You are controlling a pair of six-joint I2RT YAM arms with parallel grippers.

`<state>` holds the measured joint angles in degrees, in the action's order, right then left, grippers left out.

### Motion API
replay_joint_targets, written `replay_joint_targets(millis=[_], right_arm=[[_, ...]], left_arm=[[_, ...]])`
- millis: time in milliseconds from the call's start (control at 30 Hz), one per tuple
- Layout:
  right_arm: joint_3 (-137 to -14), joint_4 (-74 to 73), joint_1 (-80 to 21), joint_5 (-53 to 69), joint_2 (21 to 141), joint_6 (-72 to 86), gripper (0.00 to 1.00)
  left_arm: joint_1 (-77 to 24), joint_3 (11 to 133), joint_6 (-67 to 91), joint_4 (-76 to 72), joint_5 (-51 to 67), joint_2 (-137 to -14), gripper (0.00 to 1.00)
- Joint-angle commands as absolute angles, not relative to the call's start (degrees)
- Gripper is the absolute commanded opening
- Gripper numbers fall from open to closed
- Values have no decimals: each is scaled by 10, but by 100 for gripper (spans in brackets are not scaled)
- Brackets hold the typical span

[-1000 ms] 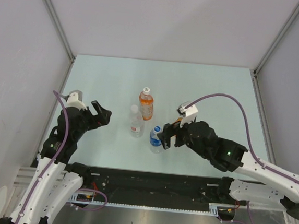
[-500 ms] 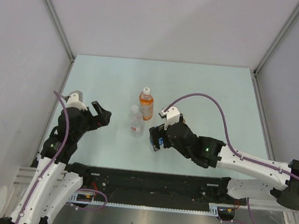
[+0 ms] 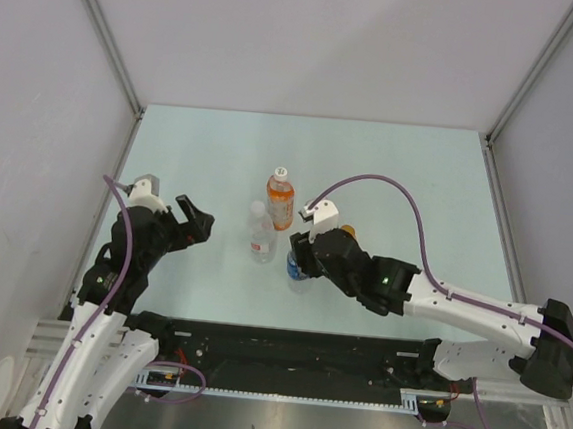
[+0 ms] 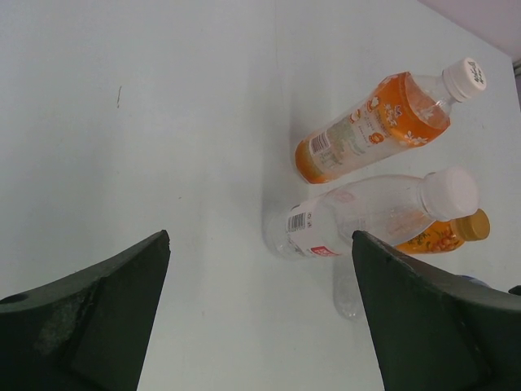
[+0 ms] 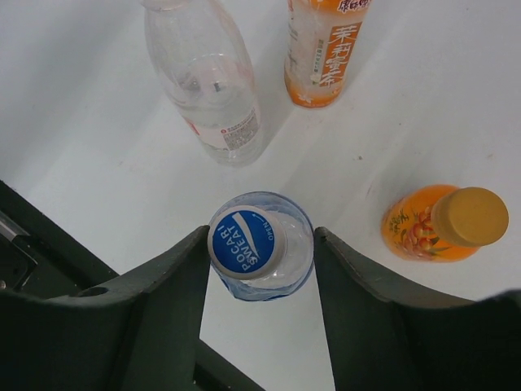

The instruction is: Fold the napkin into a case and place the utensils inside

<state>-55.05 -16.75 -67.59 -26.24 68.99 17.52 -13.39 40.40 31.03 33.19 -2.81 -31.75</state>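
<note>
No napkin and no utensils are in any view. My right gripper (image 5: 261, 236) is closing on a clear bottle with a blue cap (image 5: 246, 242), one finger at each side; from above, that gripper (image 3: 300, 261) covers most of the blue-capped bottle (image 3: 297, 272). My left gripper (image 3: 197, 222) hangs open over bare table at the left, nothing between its fingers (image 4: 259, 238), well apart from the bottles.
An orange tea bottle with a white cap (image 3: 281, 199) and a clear white-capped bottle (image 3: 261, 234) stand just left of the blue-capped bottle. A small orange bottle with a gold cap (image 5: 444, 221) stands to its right. The black base rail (image 3: 285, 350) runs along the near edge.
My right arm swung left and down over the blue-capped bottle, and its jaws began to close from wide open onto it. The left arm and the other bottles stayed put.
</note>
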Motion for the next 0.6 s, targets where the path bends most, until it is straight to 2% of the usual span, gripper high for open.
replay_joint_targets(millis=[0,67,267,500,567], right_arm=[[-575,-143,-671,-258,693,178,55],[-575,-143,-670,-256,695,178,49],[-575,-144,-667,-251,704,177,41],[-572,-143,-668,-256,702,178,0],[-571,-147,-671,-263,699,178,0]], left_arm=[[-135,400,305,323,-22,-312,98],[-135,400,304,321,-23,-312,98],[-135,402,304,323,-24,-309,97],[-135,409,303,330,-25,-307,97],[-135,414,302,332,-27,-306,97]])
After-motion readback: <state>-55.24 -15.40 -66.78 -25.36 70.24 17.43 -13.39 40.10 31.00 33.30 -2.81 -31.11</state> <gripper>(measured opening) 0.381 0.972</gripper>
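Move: The blue-capped bottle's top is already between the right hand's open fingers; its middle lies about 1 cm ahead, 1 cm left and 7 cm below. The clear bottle stands about 9 cm ahead and 10 cm left of the hand, the orange-drink bottle some 17 cm ahead and 7 cm left, the small juice bottle about 10 cm ahead and 8 cm right. From the left hand, the blue-capped bottle lies roughly 21 cm right and 4 cm back. Creeping forward and left by only about half a centimetre each way, with the wrist held steady, the right hand closes its fingers from a little over half open to roughly a third open. They pinch the blue-capped bottle around its cap and neck, stopping short of shut. ##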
